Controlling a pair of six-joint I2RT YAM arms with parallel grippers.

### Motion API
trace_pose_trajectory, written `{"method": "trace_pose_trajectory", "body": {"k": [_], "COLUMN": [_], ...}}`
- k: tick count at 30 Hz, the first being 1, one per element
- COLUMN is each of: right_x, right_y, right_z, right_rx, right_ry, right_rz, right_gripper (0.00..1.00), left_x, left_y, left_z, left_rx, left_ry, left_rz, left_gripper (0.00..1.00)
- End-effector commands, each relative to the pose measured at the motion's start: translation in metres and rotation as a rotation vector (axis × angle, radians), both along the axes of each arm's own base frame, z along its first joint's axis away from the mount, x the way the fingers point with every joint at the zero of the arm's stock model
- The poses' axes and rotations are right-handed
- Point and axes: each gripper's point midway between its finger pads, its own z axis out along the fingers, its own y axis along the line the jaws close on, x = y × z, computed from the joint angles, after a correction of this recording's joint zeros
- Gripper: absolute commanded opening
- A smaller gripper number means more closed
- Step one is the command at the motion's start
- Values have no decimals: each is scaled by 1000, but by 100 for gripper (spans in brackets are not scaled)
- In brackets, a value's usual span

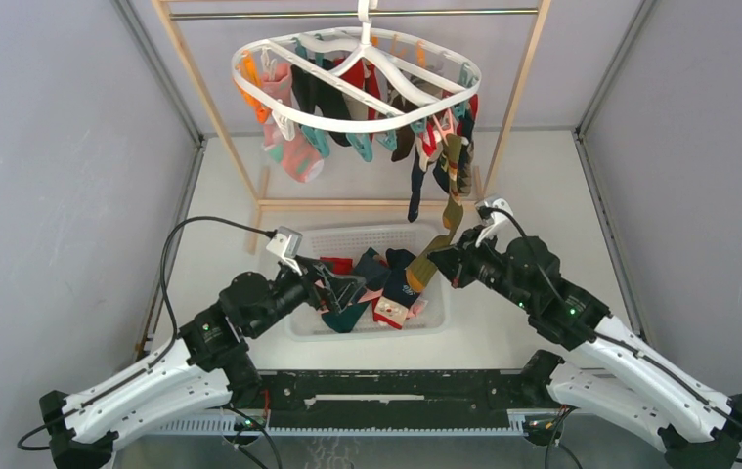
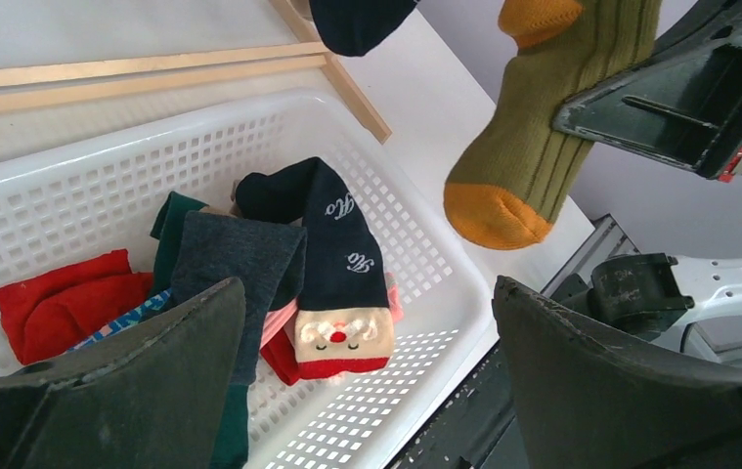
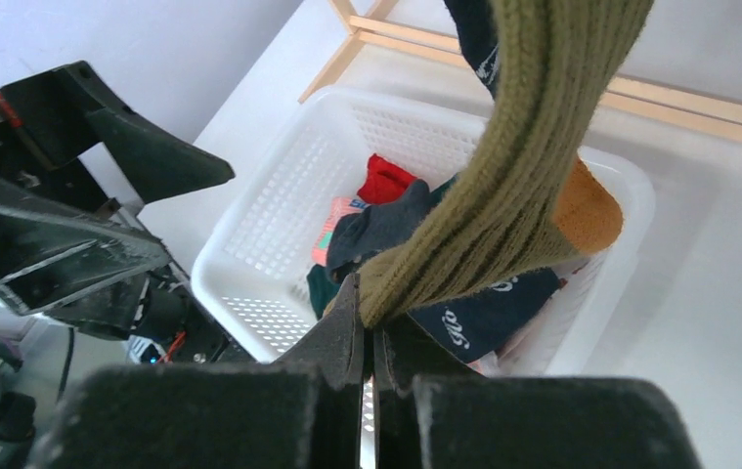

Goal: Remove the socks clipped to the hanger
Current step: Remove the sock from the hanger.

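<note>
The white oval hanger (image 1: 357,125) hangs from the rod of a wooden rack, with several socks (image 1: 298,147) clipped under it. An olive sock with an orange toe (image 1: 432,256) stretches from the hanger's right side down over the basket. My right gripper (image 1: 448,262) is shut on this olive sock (image 3: 513,186), pinching its lower part between the closed fingers (image 3: 347,332). My left gripper (image 1: 347,286) stands open above the basket, holding nothing. In the left wrist view the olive sock (image 2: 533,127) hangs to the upper right of the wide-apart left fingers (image 2: 152,371).
A white mesh basket (image 1: 300,327) between the arms holds several loose socks, among them a navy Santa sock (image 2: 332,254) and a red one (image 2: 54,303). The wooden rack's base bars (image 1: 347,205) lie just behind the basket. Grey walls close both sides.
</note>
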Motion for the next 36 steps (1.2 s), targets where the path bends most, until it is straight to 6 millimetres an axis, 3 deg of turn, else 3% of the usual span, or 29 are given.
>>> {"method": "trace_pose_trajectory", "body": {"k": [1,8,18,26,36], "right_x": [-17,-34,-46,-42,-31], "right_y": [2,5,14,25,43], "right_z": [35,64,84,81,74], "right_rx": [100,198,294,313,311], "right_ry": [-24,-36,-28,-9,9], "right_rz": [58,125,199,212,231], "right_gripper": [0,0,0,0,0], "left_x": [-4,-6,-13,-20,-31], "left_y": [-2,0,1,-9,-41], "left_z": [23,24,36,53,70], "left_rx": [-56,-67,-109,-154,-208], "left_ry": [-51,-53,-67,-90,-127], "left_rz": [-21,-24,-48,-109,-264], "left_gripper": [100,100,100,100,100]}}
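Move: The olive-and-orange sock's toe, which the open left hand goes for, dangles some 12 cm to its right, 3 cm ahead and 4 cm lower. The basket's middle lies 11 cm ahead, 2 cm right and 20 cm below that hand. From the right hand, pinching this sock's foot, the left gripper is about 15 cm left and 4 cm back; the pink clip at the sock's top is some 12 cm ahead and 25 cm up. Keeping its pinch on the sock's foot, the right hand rises about 5 cm while drawing back 4 cm, then eases left some 3 cm towards the left gripper, rolling its left side up and turning counter-clockwise. The wide-open left hand rises and backs slightly, then swings right towards the toe, turning some 10 degrees clockwise, without closing. ##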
